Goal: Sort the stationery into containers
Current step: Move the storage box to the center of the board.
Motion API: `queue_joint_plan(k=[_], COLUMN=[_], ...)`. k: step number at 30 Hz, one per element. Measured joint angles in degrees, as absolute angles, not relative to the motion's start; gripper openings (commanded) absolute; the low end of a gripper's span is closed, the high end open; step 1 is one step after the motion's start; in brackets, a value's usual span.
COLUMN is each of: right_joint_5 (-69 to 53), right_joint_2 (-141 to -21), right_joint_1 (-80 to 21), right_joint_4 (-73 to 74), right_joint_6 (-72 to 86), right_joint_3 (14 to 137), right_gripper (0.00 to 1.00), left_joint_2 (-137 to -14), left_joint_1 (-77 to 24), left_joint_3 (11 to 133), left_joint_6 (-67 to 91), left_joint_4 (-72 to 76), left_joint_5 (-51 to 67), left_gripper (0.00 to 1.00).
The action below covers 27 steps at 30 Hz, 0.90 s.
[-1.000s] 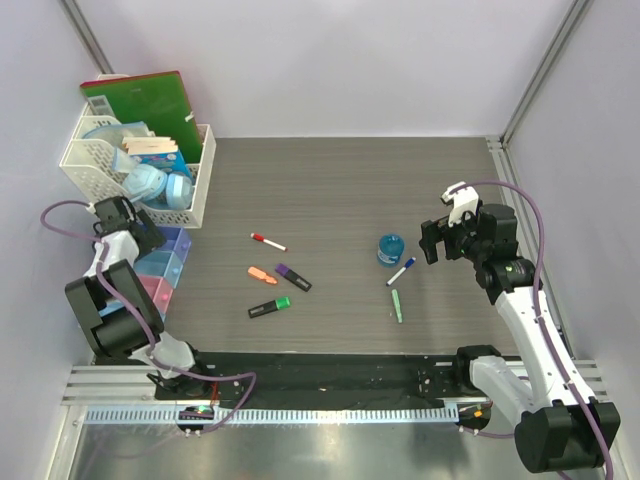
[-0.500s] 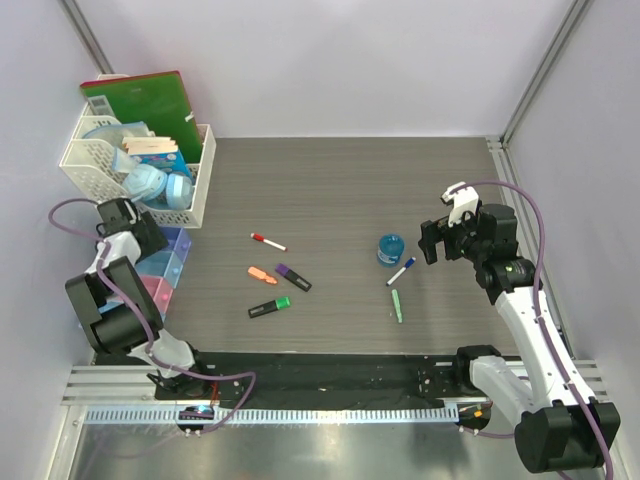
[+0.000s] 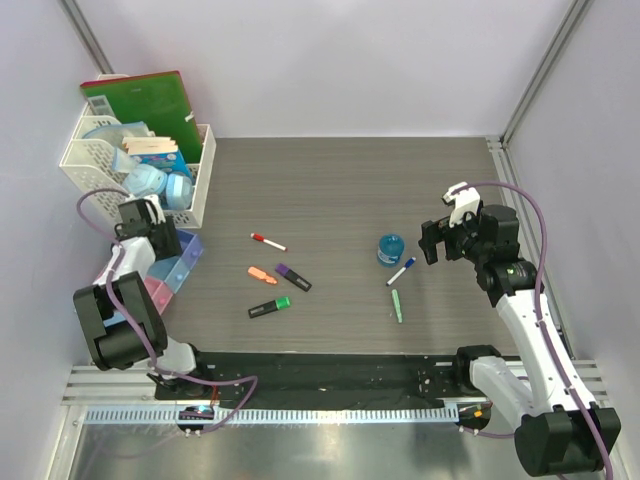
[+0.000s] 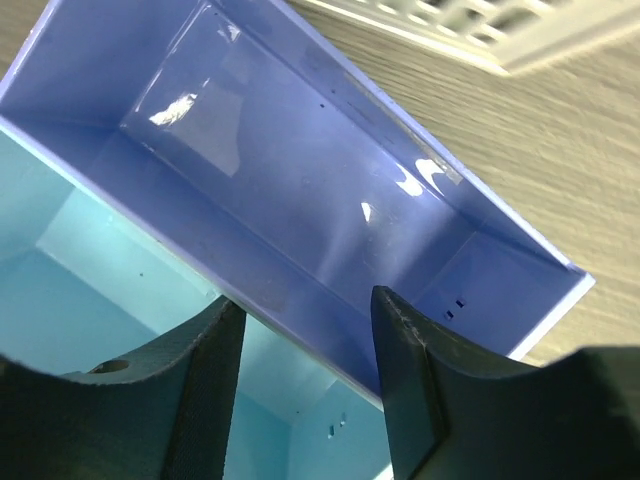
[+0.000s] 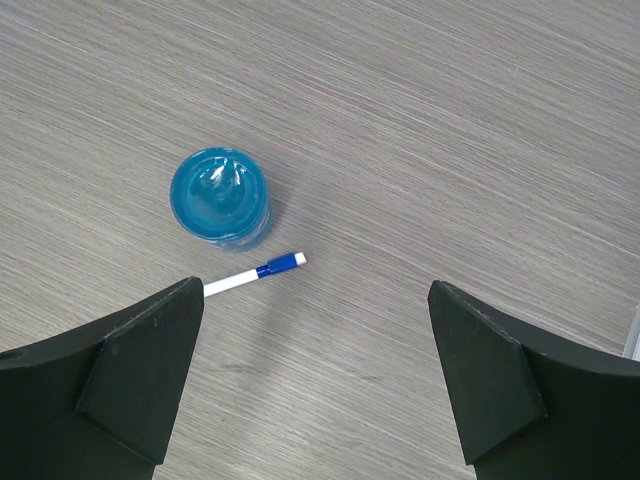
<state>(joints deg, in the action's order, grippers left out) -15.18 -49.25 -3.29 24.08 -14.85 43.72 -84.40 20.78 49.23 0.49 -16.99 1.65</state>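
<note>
The containers are a joined row of translucent bins at the left; the purple bin point(image 3: 187, 252) point(image 4: 300, 180) is at the far end, then the light blue bin point(image 4: 90, 290) and a pink bin point(image 3: 155, 290). My left gripper point(image 3: 160, 245) point(image 4: 307, 300) is partly open, its fingers astride the wall between purple and light blue. Both bins look empty. On the table lie a red-capped marker point(image 3: 268, 241), orange point(image 3: 262, 275), purple-black point(image 3: 293, 277) and green-black point(image 3: 269, 308) highlighters, a blue jar point(image 3: 390, 249) point(image 5: 219, 197), a blue-capped marker point(image 3: 401, 271) point(image 5: 255, 273) and a green pen point(image 3: 396, 304). My right gripper point(image 3: 432, 243) point(image 5: 315, 288) hovers wide open just right of the jar.
A white lattice basket point(image 3: 140, 170) point(image 4: 480, 30) with masks and papers stands right behind the bins, with a green folder point(image 3: 140, 100) at its back. Frame posts and walls close in the table on both sides.
My left gripper's fingers have narrowed and it has shifted right. The far end of the bin row has swung rightward with it. The right arm has not moved.
</note>
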Motion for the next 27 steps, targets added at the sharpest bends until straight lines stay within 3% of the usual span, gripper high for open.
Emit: queue_joint_plan(k=[27], right_joint_5=[-15.14], right_joint_2=[-48.34], right_joint_1=[-3.29], right_joint_4=[24.16], right_joint_6=[-14.85], right_joint_3=[43.72], right_gripper=[1.0], left_joint_2=[-81.58], left_joint_1=[7.18], left_joint_3=[52.36], left_joint_6=[-4.97], left_joint_4=[-31.51], left_joint_5=[6.66], left_gripper=[0.47])
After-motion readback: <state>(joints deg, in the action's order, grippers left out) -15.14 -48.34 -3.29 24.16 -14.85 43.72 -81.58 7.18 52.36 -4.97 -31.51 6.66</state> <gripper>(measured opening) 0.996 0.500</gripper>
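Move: The left gripper already straddles the wall between the storage box's purple and blue compartments; the box's middle lies about 8 cm back and 3 cm left of that hand. The board's centre, where the box is bound, is some 55 cm to the right and 2 cm ahead. The orange highlighter lies about 28 cm right and 6 cm back, the red marker about 30 cm right and 4 cm ahead. From the right hand, the board's centre is roughly 22 cm left and 5 cm ahead. Keep the left fingers clamped over the wall between the purple and blue compartments and bring the box right, about 10 cm, towards the orange highlighter and the board's centre, slowly at first, then faster. Turn the wrist some 20 degrees clockwise on the way and let the hand rise barely 1 cm at the end. ##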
